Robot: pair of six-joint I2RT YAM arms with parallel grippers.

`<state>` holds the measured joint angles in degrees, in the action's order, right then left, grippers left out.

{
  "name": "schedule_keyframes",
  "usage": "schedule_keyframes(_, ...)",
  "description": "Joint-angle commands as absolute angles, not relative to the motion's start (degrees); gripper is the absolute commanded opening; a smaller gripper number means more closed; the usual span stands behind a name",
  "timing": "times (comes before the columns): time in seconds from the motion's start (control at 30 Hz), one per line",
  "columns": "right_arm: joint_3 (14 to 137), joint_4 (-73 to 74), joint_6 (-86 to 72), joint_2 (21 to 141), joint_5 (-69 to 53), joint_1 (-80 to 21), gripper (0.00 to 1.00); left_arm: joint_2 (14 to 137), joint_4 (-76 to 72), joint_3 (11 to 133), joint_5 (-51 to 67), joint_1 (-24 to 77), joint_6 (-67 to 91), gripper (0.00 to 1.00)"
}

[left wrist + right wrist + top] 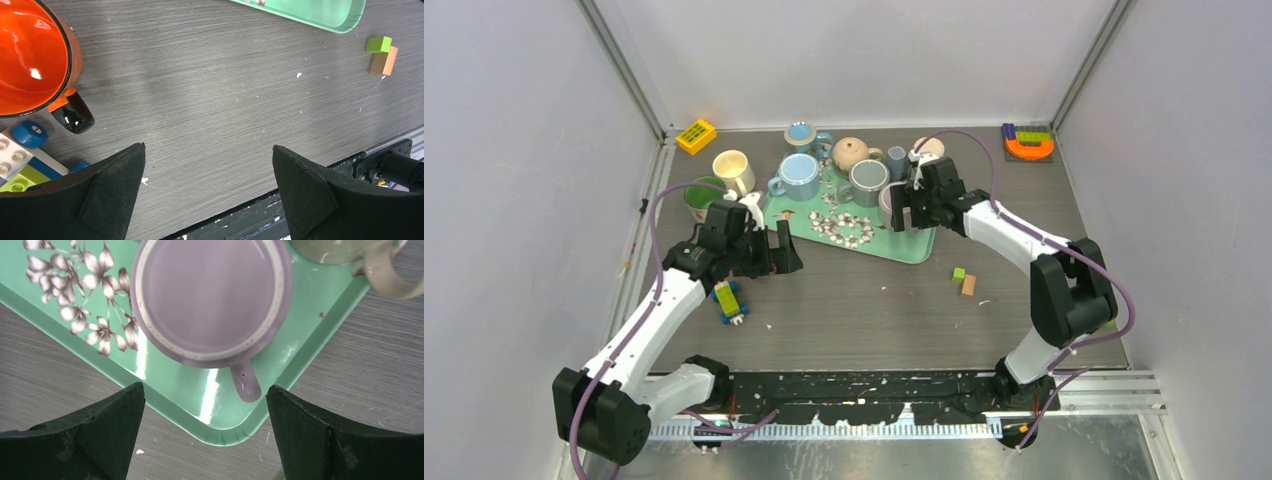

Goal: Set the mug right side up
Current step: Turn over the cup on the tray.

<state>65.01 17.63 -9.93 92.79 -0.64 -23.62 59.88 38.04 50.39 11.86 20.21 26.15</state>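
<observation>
The mug point(212, 295) is lilac and stands upside down on the green tray point(300, 340), base up, near the tray's front right corner. Its handle point(246, 382) points toward my right gripper point(205, 386). That gripper is open above the tray corner, with nothing between its fingers. In the top view the mug point(889, 203) is partly hidden by the right gripper point(911, 218). My left gripper point(209, 145) is open over bare table, left of the tray point(904, 245), and holds nothing. In the top view the left gripper point(786, 255) sits by the tray's left edge.
An orange mug with a black handle point(35, 55) stands beside the left gripper, a brick toy car point(730, 300) just below it. Several mugs crowd the tray's back, with a cream mug point(734, 170) and a green mug point(694, 195). Two small blocks point(964, 280) lie right of the tray.
</observation>
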Motion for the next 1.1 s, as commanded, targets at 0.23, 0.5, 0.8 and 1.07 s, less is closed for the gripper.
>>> schedule_keyframes(0.23, 68.0, 15.7, -13.2, 96.9, -2.0, -26.1, 0.84, 59.6, 37.1, 50.2, 12.9, 20.3, 25.0, 1.00)
schedule_keyframes(0.5, 69.7, 17.8, -20.3, 98.8, 11.0, -31.7, 0.60, 59.9, 37.2, 50.3, 13.0, 20.3, 25.0, 1.00)
schedule_keyframes(0.8, 73.8, 21.8, -25.6, 100.5, 17.2, -31.7, 0.46, 59.7, 37.1, 50.2, 12.9, 20.3, 25.1, 1.00)
schedule_keyframes(1.07, 74.2, 22.0, -31.2, 101.6, 17.8, -33.1, 0.43, 59.6, 37.3, 50.1, 12.8, 20.3, 25.1, 1.00)
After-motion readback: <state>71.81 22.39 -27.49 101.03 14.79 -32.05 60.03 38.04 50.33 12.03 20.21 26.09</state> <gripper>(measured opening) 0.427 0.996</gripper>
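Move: The upside-down lavender mug's middle lies about 7 cm ahead of the right hand, 4 cm to its left and 4 cm below it; its handle sticks out towards the right fingertip. The grey mug stands roughly 11 cm ahead and 12 cm left of the right hand, the tall floral mug some 14 cm ahead and 4 cm right. From the left hand, the lavender mug is about 16 cm ahead, 22 cm right and 9 cm below. The right hand's right finger pushes the lavender mug's handle to the left: the hand sinks about 3 cm beside it, then sweeps some 4 cm left and slightly back. It then eases forward, a little right and up, turning clockwise about 15 degrees while the fingers close to under half open, straddling the handle without gripping it yet. ##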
